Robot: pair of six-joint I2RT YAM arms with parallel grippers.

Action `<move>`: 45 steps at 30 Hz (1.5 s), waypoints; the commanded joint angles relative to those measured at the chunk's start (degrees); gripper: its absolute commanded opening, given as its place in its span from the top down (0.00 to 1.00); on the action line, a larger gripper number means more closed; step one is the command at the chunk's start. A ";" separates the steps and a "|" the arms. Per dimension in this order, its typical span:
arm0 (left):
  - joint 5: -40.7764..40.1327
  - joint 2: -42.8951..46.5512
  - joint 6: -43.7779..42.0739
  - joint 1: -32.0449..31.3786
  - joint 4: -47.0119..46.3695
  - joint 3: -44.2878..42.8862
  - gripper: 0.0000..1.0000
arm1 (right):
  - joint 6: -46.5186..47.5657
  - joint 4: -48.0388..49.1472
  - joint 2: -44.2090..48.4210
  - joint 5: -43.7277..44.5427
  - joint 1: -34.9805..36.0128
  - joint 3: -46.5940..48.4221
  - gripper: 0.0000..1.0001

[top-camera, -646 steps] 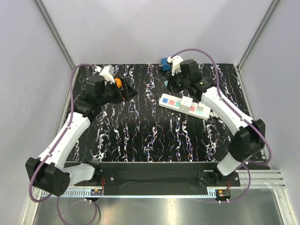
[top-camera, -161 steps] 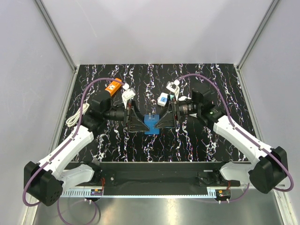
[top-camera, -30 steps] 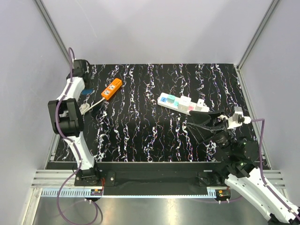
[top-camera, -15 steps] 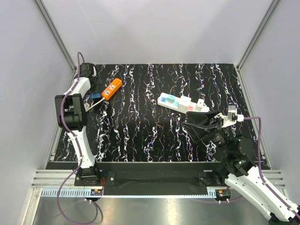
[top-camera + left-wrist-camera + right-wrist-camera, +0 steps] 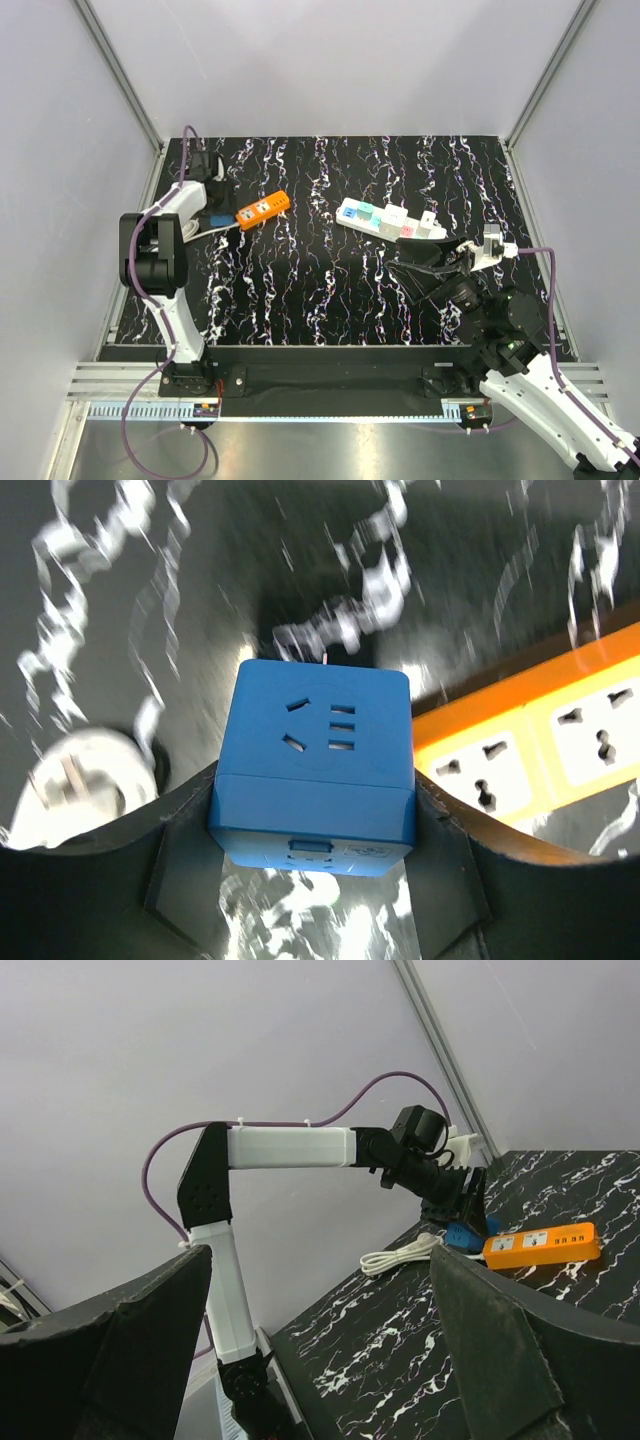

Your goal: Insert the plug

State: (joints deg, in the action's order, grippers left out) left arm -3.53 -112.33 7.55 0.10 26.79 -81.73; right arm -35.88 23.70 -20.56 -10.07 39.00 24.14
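A blue cube plug [image 5: 312,770] with socket holes on its upper face sits between the pads of my left gripper [image 5: 312,815], which is shut on its two sides. It hangs low over the black marbled table, just left of the orange power strip [image 5: 545,735]. From above, the left gripper [image 5: 214,203] and the blue cube plug [image 5: 219,216] are at the far left, at the orange power strip's [image 5: 263,208] left end. My right gripper [image 5: 415,270] is raised at the near right, open and empty. The right wrist view shows the blue cube plug [image 5: 462,1236] from afar.
A white power strip [image 5: 390,220] with coloured sockets lies right of centre. The orange strip's coiled white cable [image 5: 400,1257] and its white plug [image 5: 85,780] lie left of the blue cube. Metal frame posts and grey walls bound the table [image 5: 320,290].
My left arm has swung from the far-left corner toward the orange strip with the blue cube. The orange strip has shifted right and turned. The right arm has risen and moved to the near right.
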 commanded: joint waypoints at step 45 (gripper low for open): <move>-11.50 5.28 1.24 3.33 8.11 4.02 1.00 | 0.46 -20.63 -69.96 12.09 12.32 32.45 1.00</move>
State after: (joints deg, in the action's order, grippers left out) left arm -11.88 -108.01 9.87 3.77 35.22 -78.28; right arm -38.00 0.89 -87.00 0.97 49.93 53.39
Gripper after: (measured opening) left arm 0.640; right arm 0.010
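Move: The left hand holds the blue plug just above the table; the orange strip's middle lies about 9 cm to its right and 2 cm ahead, the white cord coil some 8 cm left and 3 cm back, all at about its height or a little lower. From the raised right hand the orange strip is about 32 cm ahead, 29 cm left and 33 cm below; the white power strip is roughly 29 cm ahead, 1 cm right and 34 cm below. With blue plug held, left pushes the orange strip back-right, hops left; right, closing, sinks 23 cm towards it. ##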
